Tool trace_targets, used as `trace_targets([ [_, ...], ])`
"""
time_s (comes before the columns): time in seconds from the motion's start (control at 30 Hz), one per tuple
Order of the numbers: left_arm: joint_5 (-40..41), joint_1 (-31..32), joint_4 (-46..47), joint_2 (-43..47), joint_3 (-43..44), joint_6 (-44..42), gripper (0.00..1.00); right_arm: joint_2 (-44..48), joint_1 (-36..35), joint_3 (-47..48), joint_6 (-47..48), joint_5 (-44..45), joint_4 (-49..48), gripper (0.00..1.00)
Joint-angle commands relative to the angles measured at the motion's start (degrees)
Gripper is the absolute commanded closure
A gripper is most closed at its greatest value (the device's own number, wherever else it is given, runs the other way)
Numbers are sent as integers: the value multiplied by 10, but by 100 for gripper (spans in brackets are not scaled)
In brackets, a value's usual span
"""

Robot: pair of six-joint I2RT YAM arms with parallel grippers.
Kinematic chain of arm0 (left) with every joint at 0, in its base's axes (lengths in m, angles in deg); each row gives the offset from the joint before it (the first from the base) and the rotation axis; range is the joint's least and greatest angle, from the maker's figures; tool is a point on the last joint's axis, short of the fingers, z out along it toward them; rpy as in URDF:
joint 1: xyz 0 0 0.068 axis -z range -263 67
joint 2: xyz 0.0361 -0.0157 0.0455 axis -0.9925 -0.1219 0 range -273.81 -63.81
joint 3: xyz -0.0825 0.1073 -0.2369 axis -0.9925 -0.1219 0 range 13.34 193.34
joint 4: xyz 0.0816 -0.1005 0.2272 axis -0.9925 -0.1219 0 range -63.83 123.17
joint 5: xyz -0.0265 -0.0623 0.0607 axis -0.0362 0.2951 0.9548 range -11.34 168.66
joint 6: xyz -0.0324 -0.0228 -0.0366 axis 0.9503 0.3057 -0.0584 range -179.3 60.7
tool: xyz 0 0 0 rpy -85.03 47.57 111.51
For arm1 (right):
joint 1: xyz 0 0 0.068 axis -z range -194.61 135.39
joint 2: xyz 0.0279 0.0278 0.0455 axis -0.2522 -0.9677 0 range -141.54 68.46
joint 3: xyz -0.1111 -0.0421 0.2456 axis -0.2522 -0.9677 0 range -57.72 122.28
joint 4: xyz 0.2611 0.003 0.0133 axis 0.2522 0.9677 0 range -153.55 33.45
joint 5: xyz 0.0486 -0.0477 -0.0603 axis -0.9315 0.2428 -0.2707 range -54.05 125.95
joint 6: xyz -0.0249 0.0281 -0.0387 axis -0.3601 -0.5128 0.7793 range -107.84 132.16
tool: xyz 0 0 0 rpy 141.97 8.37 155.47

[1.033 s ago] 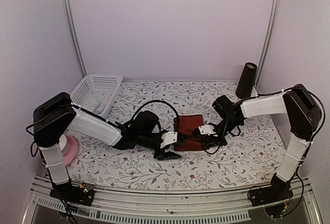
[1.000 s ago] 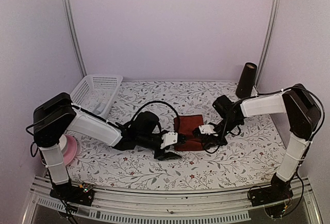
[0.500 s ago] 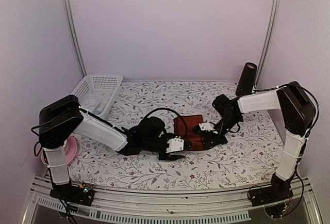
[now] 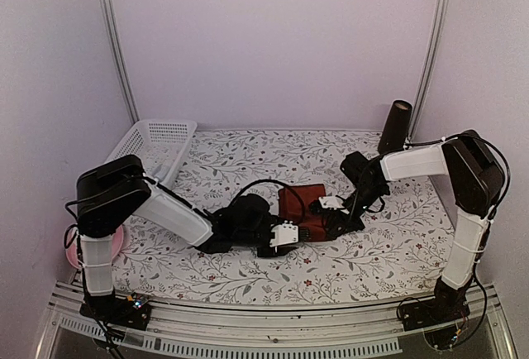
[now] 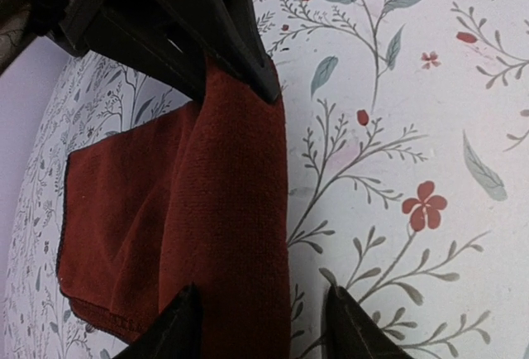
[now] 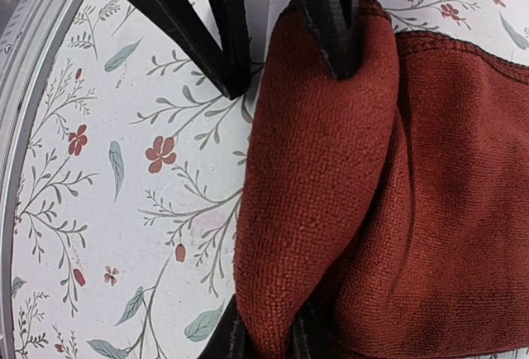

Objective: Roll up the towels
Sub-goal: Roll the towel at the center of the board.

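Observation:
A dark red-maroon towel point(image 4: 304, 202) lies folded mid-table, its near edge raised into a thick roll point(image 6: 322, 152). My right gripper point(image 6: 269, 342) is shut on one end of that roll, the cloth bulging out from between its fingers. At the other end my left gripper point(image 5: 264, 326) stands open and straddles the roll point(image 5: 240, 210), one fingertip point(image 5: 183, 322) over the cloth and the other over the bare table. From above, the left gripper point(image 4: 283, 239) and right gripper point(image 4: 326, 210) face each other across the towel's front edge.
A white slotted basket point(image 4: 153, 148) stands at the back left and a dark cone-shaped cup point(image 4: 396, 127) at the back right. A pink disc point(image 4: 111, 243) lies by the left arm's base. The flower-patterned tablecloth point(image 4: 388, 251) ends at a metal rail in front.
My left arm has slid right, bringing its gripper up to the towel's front edge, with its jaws a little narrower. The right gripper has held on to the roll and barely moved.

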Motion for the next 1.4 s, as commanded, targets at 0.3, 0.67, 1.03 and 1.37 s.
trace_targets([
  [0.3, 69, 2, -28, -42, 30, 31, 81, -4, 4, 0, -7, 44, 16, 69],
  [0.67, -16, -1, -142, -45, 89, 95, 100, 189, 8, -130, -11, 106, -172, 33],
  [1.03, -147, -35, -237, -53, 155, 177, 100, 271, -18, -238, 43, 75, -249, 25],
  [1.37, -223, -63, -275, -70, 184, 212, 99, 237, -24, -246, 31, 100, -281, 26],
])
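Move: The towel's rolled near edge lies crosswise between the left gripper's open fingers near its left end. Its middle is about 1 cm ahead of the left hand and 4 cm to its right, at about fingertip height. From the right hand, which pinches the other end, the roll's middle is level fore and aft and about 4 cm to the left. The towel's flat part is centred some 10 cm ahead and 3 cm right of the left hand. Ease the left gripper about 2 cm forward and shut it on the left end of the towel's roll, then turn that wrist top-forward some 30 degrees while drifting 2 cm right and slightly back. Once it grips, open the right fingers, let go of the roll's right end and lift about 6 cm, veering right and swinging the fingertips forward, then sink back a little. ##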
